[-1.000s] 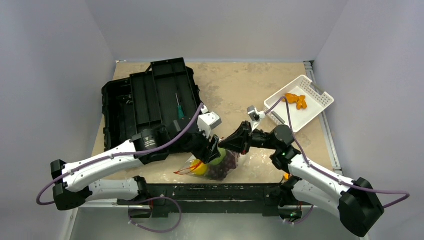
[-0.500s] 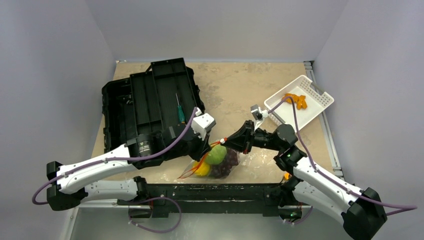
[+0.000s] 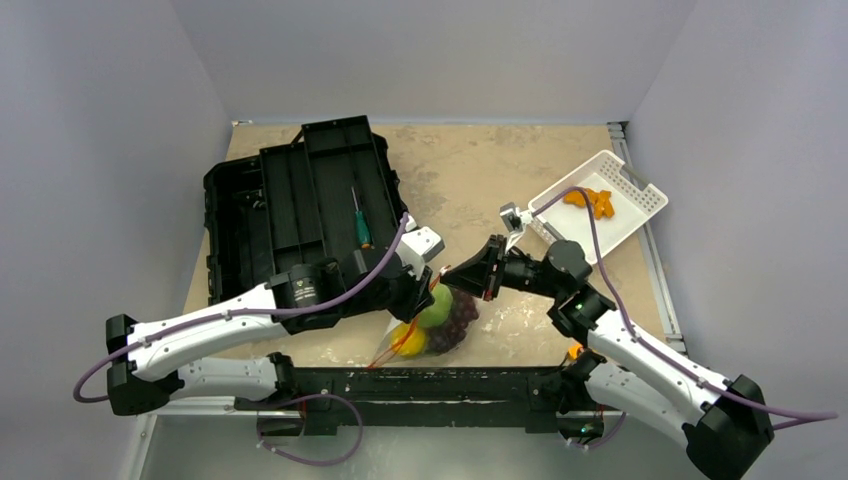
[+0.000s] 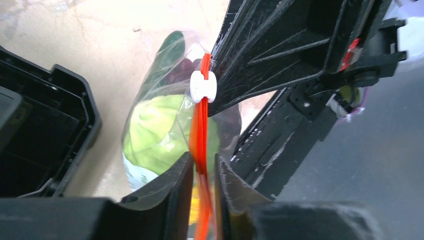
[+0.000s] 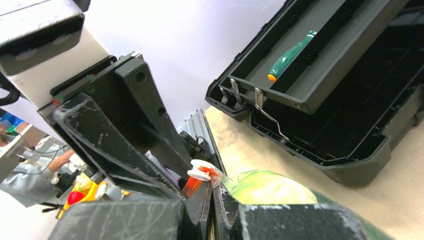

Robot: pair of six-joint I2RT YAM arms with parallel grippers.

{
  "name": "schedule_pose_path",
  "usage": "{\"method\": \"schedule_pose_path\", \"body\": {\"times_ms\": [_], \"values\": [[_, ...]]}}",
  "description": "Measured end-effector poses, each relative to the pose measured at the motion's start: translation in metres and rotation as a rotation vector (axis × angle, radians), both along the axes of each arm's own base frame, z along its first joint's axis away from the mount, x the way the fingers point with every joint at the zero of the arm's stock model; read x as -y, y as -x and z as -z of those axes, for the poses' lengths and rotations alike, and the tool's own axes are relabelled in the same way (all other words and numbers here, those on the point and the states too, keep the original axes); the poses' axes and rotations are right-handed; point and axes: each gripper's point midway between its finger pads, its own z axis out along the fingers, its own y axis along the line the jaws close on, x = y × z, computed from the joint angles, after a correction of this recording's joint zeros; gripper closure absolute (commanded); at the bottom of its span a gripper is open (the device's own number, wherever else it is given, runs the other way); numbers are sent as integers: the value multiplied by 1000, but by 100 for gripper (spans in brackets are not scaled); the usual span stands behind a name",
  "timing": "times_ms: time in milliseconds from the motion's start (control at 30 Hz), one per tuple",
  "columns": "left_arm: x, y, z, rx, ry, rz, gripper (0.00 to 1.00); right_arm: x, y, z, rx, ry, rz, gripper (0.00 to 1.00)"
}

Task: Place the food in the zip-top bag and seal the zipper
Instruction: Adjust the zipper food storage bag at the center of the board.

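The zip-top bag (image 3: 432, 322) hangs between both grippers near the table's front, holding a green cabbage (image 4: 155, 135), purple grapes (image 3: 459, 316) and a yellow lemon (image 3: 408, 341). Its orange-red zipper (image 4: 200, 130) runs upright in the left wrist view, with a white slider (image 4: 202, 86) at its far end. My left gripper (image 4: 204, 161) straddles the strip with its jaws narrowly apart; a thin gap shows on the right side. My right gripper (image 5: 212, 189) is shut on the bag's corner just under the slider (image 5: 200, 170). Further food is in the white basket.
An open black toolbox (image 3: 290, 200) lies at the left, with a green-handled screwdriver (image 3: 360, 226) in its tray. A white slotted basket (image 3: 605, 205) with an orange item (image 3: 590, 199) sits at the back right. The left arm's forearm lies across the toolbox's near corner.
The left gripper's jaws have come in from wide to narrow around the orange strip. The bag has swung a little to the right, and the right gripper has kept its hold.
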Motion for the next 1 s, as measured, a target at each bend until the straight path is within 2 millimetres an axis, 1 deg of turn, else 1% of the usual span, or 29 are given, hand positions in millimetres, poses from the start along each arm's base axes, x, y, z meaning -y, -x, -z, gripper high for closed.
{"method": "schedule_pose_path", "body": {"times_ms": [100,133,167,200,233,300,333,400,433,500,600,633,700,767,867,933,1000], "values": [[0,-2,2,-1,-15,-11,98,0,-3,0,-28,14,15,100],[0,-2,3,-3,-18,-14,100,0,-4,0,-34,21,19,100],[-1,-2,3,-3,-21,-15,100,-1,-5,0,-36,30,21,98],[-1,-2,3,-4,-21,-15,100,-1,-5,0,-34,40,21,93],[-1,-2,4,-5,-24,-15,100,-1,-5,1,-28,54,20,82],[-2,-1,4,-7,-24,-13,100,0,-7,0,2,81,18,64],[-2,-1,3,-7,-21,-11,100,0,-7,-2,30,93,12,57],[-2,2,1,-12,-11,4,100,-1,-5,-7,103,106,-12,46],[-3,5,1,-15,-6,14,100,-1,-4,-10,143,108,-28,43],[-5,10,1,-24,3,35,100,-2,0,-16,223,98,-64,41],[-9,15,1,-38,17,53,100,-7,7,-24,309,65,-133,40],[-11,16,1,-42,21,57,100,-10,8,-25,329,55,-157,40],[-14,16,0,-44,30,53,100,-14,8,-20,328,58,-187,37],[-16,16,-2,-54,42,36,100,-17,0,-9,285,85,-171,30],[-20,10,-1,-77,49,-38,100,-14,-19,1,193,145,-53,21],[-26,4,3,-102,32,-120,100,-7,-33,-4,143,174,58,17],[-31,-4,2,-131,27,-226,100,5,-47,-14,111,195,178,15]]}}
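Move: Between the left hand's parted fingers runs the bag's red zipper strip; the white slider sits about 4 cm ahead, 4 cm to the right and 2 cm above that hand. From the right hand's shut tips the slider is level fore-and-aft, about 2 cm left and 1 cm up. Also from the right hand, the cabbage is some 6 cm back, 3 cm left, 8 cm down, and the grapes 9 cm back, 4 cm right, 10 cm down. Closing fully, the left fingers pinch the zipper strip, then carry the bag about 1.5 cm back and on to the left, ending some 3 cm left with a slight counter-clockwise turn. The right fingers open wide beside the slider; that hand lifts about 2.5 cm, dips, then swings about 5 cm forward, away from the slider, turning slightly clockwise. ##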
